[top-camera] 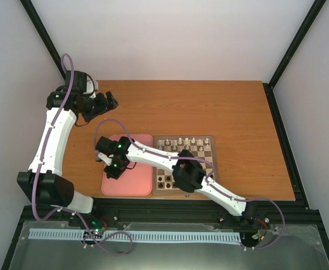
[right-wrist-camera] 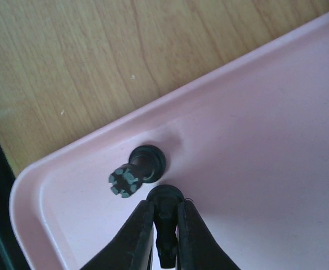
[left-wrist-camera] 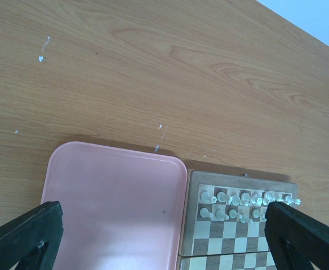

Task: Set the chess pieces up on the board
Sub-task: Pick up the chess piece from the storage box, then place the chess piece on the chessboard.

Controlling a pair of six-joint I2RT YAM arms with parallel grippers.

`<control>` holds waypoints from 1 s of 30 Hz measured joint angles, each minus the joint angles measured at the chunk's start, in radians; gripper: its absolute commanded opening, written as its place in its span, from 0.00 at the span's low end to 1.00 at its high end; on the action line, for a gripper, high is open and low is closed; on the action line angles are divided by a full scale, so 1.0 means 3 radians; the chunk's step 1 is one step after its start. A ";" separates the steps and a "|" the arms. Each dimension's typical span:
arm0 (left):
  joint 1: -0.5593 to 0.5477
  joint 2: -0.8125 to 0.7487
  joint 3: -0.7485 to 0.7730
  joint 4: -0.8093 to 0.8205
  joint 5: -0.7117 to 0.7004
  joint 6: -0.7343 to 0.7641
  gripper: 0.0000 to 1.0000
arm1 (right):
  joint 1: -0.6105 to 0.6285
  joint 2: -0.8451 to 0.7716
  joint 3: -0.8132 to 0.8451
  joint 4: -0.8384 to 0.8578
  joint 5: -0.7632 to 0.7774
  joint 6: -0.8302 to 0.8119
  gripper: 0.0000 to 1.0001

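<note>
My right gripper (right-wrist-camera: pixel 164 212) is down in the near-left corner of the pink tray (right-wrist-camera: pixel 254 140), shut on an upright black chess piece (right-wrist-camera: pixel 165 228). A second black piece with a notched crown (right-wrist-camera: pixel 135 171) stands just beyond it, almost touching. In the top view the right gripper (top-camera: pixel 112 169) is over the tray's left side, and the wooden board (top-camera: pixel 209 164) lies to its right. A few black pieces (top-camera: pixel 164 181) stand at the board's near edge. My left gripper (top-camera: pixel 105 101) hangs open at the far left, high above the table.
Two rows of white pieces (left-wrist-camera: pixel 243 205) fill the board's far edge (left-wrist-camera: pixel 232 183). The left wrist view looks down on the tray (left-wrist-camera: pixel 114 214) between its own spread fingers (left-wrist-camera: pixel 23 236). The right arm (top-camera: pixel 192 174) stretches across the board's near half.
</note>
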 measured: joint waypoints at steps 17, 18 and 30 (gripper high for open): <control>0.0000 0.0000 0.0000 0.0001 -0.0004 0.0000 1.00 | -0.0530 -0.2352 -0.2486 0.0093 0.1019 0.0590 0.05; 0.0000 0.0000 0.0000 0.0001 0.0000 0.0000 1.00 | -0.0580 -0.2603 -0.2701 0.0095 0.1080 0.0669 0.05; -0.0001 0.0086 0.0000 0.0001 0.0042 0.0000 1.00 | -0.0823 -0.4431 -0.4709 -0.0426 0.1245 0.1759 0.06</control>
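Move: The black chess piece already sits in the right hand's closed fingers, down in the storage box. It is bound for the empty second-to-last square of the board's near row, about 38 cm to the right, 4 cm back and roughly level. The last black rook in the box stands 2 cm to the hand's left, level with it; a black pawn occupies the square just beyond the goal, 38 cm right and 1 cm back. From the left hand the square lies some 40 cm right, 22 cm back and 25 cm below. Still pinched, the black piece comes up out of the storage box and is carried by the right hand about 38 cm to the right, towards the near row's empty end. The hand starts low, bearing forward some 5 cm while climbing to around 11 cm, then swings back about 8 cm and sinks a little. The wrist turns clockwise roughly 50 degrees. ##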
